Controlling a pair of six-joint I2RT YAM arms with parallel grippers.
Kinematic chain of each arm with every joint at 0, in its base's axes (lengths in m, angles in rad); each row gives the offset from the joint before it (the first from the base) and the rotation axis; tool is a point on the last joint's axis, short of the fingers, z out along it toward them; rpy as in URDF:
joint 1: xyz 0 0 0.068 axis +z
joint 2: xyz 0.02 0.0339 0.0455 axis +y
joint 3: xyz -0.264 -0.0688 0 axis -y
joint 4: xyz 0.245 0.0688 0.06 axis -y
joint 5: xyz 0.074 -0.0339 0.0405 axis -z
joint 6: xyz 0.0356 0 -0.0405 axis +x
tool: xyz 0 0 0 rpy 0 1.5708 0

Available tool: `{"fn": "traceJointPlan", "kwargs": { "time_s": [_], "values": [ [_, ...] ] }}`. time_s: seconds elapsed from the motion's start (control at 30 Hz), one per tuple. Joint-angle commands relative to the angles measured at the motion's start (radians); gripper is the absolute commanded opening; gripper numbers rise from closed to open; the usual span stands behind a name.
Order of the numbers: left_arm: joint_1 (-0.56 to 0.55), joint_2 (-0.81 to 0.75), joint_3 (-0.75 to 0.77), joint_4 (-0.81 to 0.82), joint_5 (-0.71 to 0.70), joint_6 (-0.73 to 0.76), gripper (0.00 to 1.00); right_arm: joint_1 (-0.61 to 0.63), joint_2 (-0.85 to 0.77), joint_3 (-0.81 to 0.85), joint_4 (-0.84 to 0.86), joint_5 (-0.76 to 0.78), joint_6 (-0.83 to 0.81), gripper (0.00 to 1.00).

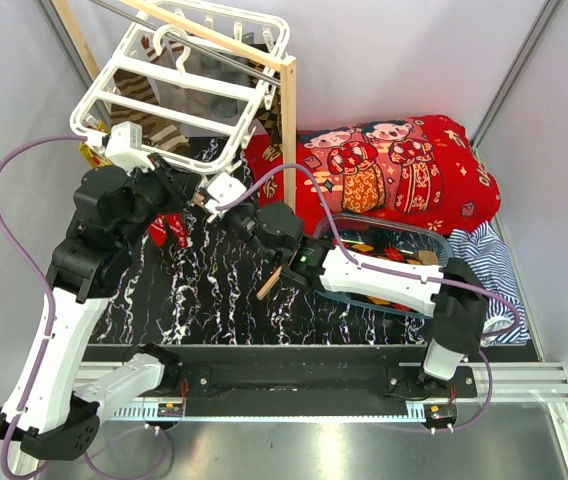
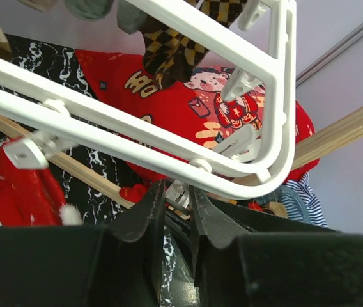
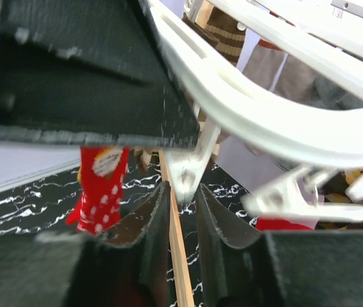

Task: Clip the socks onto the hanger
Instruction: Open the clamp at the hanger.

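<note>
The white hanger [image 1: 194,85] hangs from the wood rack at the back left, and both grippers are under its near right corner. A red sock with white dots [image 1: 171,232] dangles from one clip [image 2: 22,153]. It shows in both wrist views [image 2: 25,192] [image 3: 98,185]. A brown striped sock [image 3: 226,35] and a diamond-patterned sock [image 2: 175,51] hang further back. My left gripper [image 2: 176,188] [image 1: 179,185] has its jaws narrowed on a small whitish clip just under the frame's bar. My right gripper [image 3: 183,185] [image 1: 207,198] holds the tip of another white clip between its fingertips.
A big red cartoon blanket [image 1: 394,170] lies at the back right. In front of it stands a clear tub [image 1: 442,236] holding more small items, with a blue-striped cloth [image 1: 489,260] beside it. The rack's wooden post [image 1: 288,130] stands close to both grippers. A black marbled mat [image 1: 214,290] covers the table.
</note>
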State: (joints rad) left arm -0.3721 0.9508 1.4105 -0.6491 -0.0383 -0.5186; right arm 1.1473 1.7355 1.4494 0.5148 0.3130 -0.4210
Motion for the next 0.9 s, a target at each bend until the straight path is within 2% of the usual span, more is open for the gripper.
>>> {"fn": "traceJointPlan", "kwargs": {
  "time_s": [0.0, 0.2, 0.5, 0.87],
  "values": [
    [0.002, 0.003, 0.022, 0.054, -0.005, 0.060, 0.07, 0.012, -0.085, -0.026, 0.022, -0.017, 0.007, 0.32],
    [0.005, 0.014, 0.041, 0.078, 0.089, 0.166, 0.01, -0.001, -0.145, -0.053, -0.041, -0.100, 0.063, 0.49],
    [0.027, 0.022, 0.053, 0.100, 0.253, 0.330, 0.01, -0.138, -0.203, -0.037, -0.160, -0.469, 0.273, 0.68],
    [0.038, 0.031, 0.061, 0.121, 0.365, 0.414, 0.01, -0.219, -0.165, -0.001, -0.156, -0.647, 0.355, 0.70]
  ]
}}
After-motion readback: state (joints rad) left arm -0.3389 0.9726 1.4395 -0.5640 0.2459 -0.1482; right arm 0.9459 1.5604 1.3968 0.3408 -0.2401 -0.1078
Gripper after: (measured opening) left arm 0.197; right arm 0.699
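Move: The clamp at the hanger's near right corner is already pinched by the left fingers, right at their tips. It lies about 1 cm ahead and 1 cm left of the right hand point, level with it, those fingers just parting around it. From the left hand, the hanger's front bar runs roughly 2 cm ahead and 3 cm above, the clipped red sock hangs some 5 cm ahead, 9 cm left and 9 cm lower, and an empty clamp sits about 8 cm ahead and 6 cm right, around level. Rightward, back and upward the right hand comes free of the clamp, about 4 cm in all, its fingers spreading wide while the wrist swings counter-clockwise some 25 degrees and tips down a little. The left hand keeps its pinch on the clamp, carrying it a few centimetres right and up while turning clockwise, fingertips tilting up and left side rising. ##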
